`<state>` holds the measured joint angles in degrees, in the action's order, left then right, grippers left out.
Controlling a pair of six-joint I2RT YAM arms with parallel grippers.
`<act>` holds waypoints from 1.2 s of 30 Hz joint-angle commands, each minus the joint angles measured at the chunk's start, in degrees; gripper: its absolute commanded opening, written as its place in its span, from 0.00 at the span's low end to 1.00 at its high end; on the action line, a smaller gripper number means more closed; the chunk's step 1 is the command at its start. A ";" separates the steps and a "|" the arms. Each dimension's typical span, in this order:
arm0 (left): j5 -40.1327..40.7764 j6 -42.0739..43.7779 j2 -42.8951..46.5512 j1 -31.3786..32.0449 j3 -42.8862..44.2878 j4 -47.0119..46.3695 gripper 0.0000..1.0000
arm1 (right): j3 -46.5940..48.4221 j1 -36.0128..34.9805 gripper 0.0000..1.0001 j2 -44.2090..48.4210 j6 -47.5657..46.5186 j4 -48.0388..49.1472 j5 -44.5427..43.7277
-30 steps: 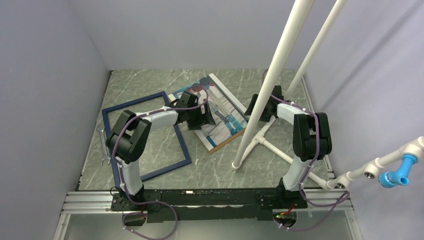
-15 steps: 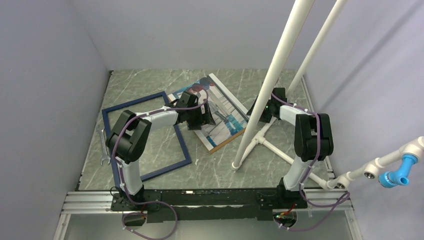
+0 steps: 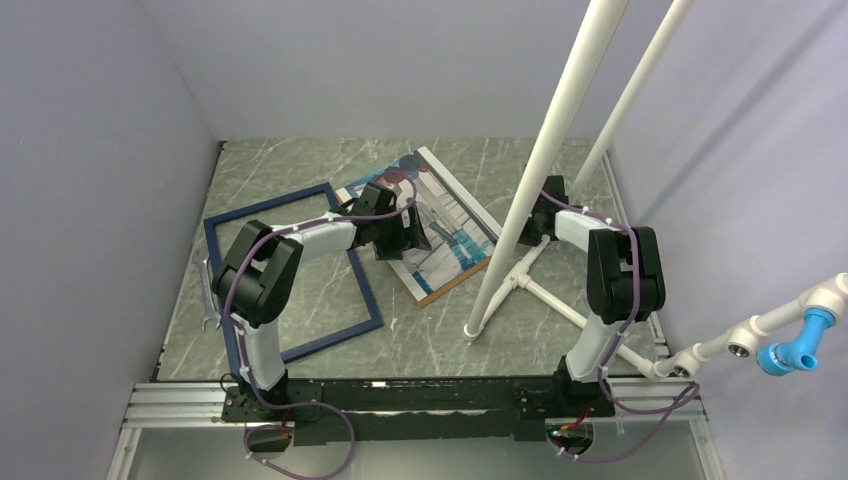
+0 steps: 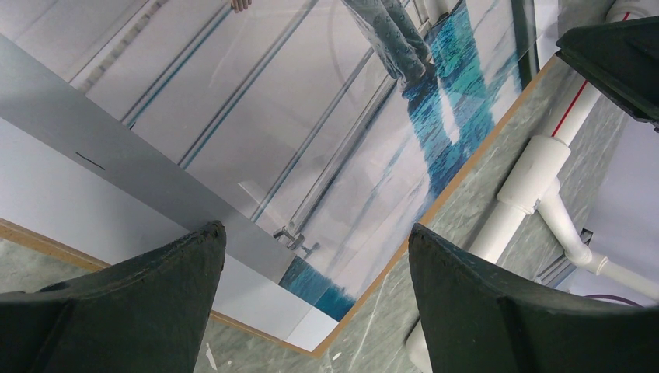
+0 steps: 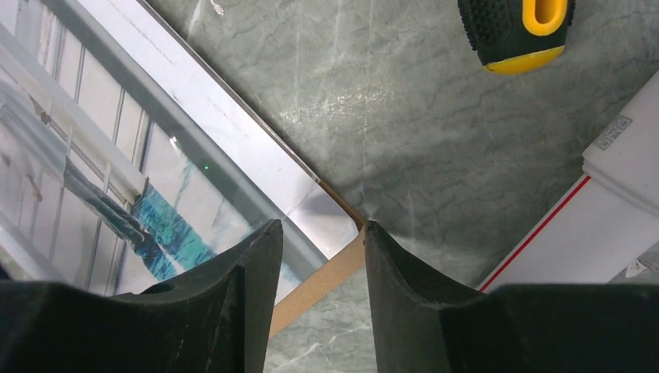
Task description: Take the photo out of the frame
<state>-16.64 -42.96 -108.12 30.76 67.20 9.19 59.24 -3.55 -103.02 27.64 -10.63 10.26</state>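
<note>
The photo (image 3: 458, 216) lies face up on its brown backing board (image 5: 330, 273) in the middle of the table, outside the navy frame (image 3: 312, 346) to its left. My left gripper (image 4: 316, 231) hovers open above the photo's (image 4: 311, 116) pale lower part, jaws spread wide, nothing between them. In the top view, the left gripper (image 3: 404, 240) sits over the print's near-left side. My right gripper (image 5: 321, 227) hangs over the board's right corner, jaws narrowed but still apart, gripping nothing. The photo (image 5: 116, 155) shows to the left of its fingers.
A white pipe stand (image 3: 540, 170) rises just right of the photo, its foot tubes (image 5: 622, 210) beside my right gripper. A black-and-yellow tool handle (image 5: 517, 31) lies beyond the board's corner. A wrench (image 3: 208, 295) lies left of the frame. The enclosure walls stand close all round.
My right gripper's jaws have narrowed and its wrist has shifted slightly right behind the pipe. The left arm, photo and frame have not moved.
</note>
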 commanded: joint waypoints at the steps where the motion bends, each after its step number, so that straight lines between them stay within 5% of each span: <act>1: 1.36 0.16 -0.55 -0.01 -1.57 2.22 0.91 | 0.42 -0.47 0.47 -0.06 -1.29 -4.28 -5.80; 18: 0.91 -0.06 -1.35 -0.07 -1.47 1.97 0.91 | -0.19 -0.64 0.16 -1.75 1.02 -0.29 1.31; 23: 1.11 0.29 -1.39 -0.09 -1.79 2.04 0.92 | -3.31 0.41 0.00 2.22 3.23 4.25 4.66; 31: -0.75 4.07 2.66 -0.23 -1.31 1.00 0.93 | -11.76 5.78 0.00 10.46 9.10 16.85 19.06; 36: -2.80 5.99 6.22 -0.24 1.24 1.39 0.93 | -14.81 7.74 0.00 12.39 10.54 17.82 20.44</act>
<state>-17.54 -40.03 -106.54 30.76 66.76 9.87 45.87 1.91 -93.17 35.11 2.33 27.94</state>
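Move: The photo's near-right corner, on its brown backboard, lies under the half-open right fingertips, about 1 cm to the right of the hand point and 1 cm below it. The screwdriver handle lies about 9 cm ahead of the hand and 7 cm to its right; the white pipe's tee fitting is some 7 cm back and 3 cm right. From the idle left hand the corner is roughly 15 cm right, 2 cm back and 4 cm below. At the photo's corner the right fingers close from about half open to fully shut, the hand almost in place and sinking only about half a centimetre. Then, still shut, the right hand pulls up off the corner by nearly 4 cm while drawing back some 2.5 cm and a little left, rolling about 20 degrees so that its left side rises. ##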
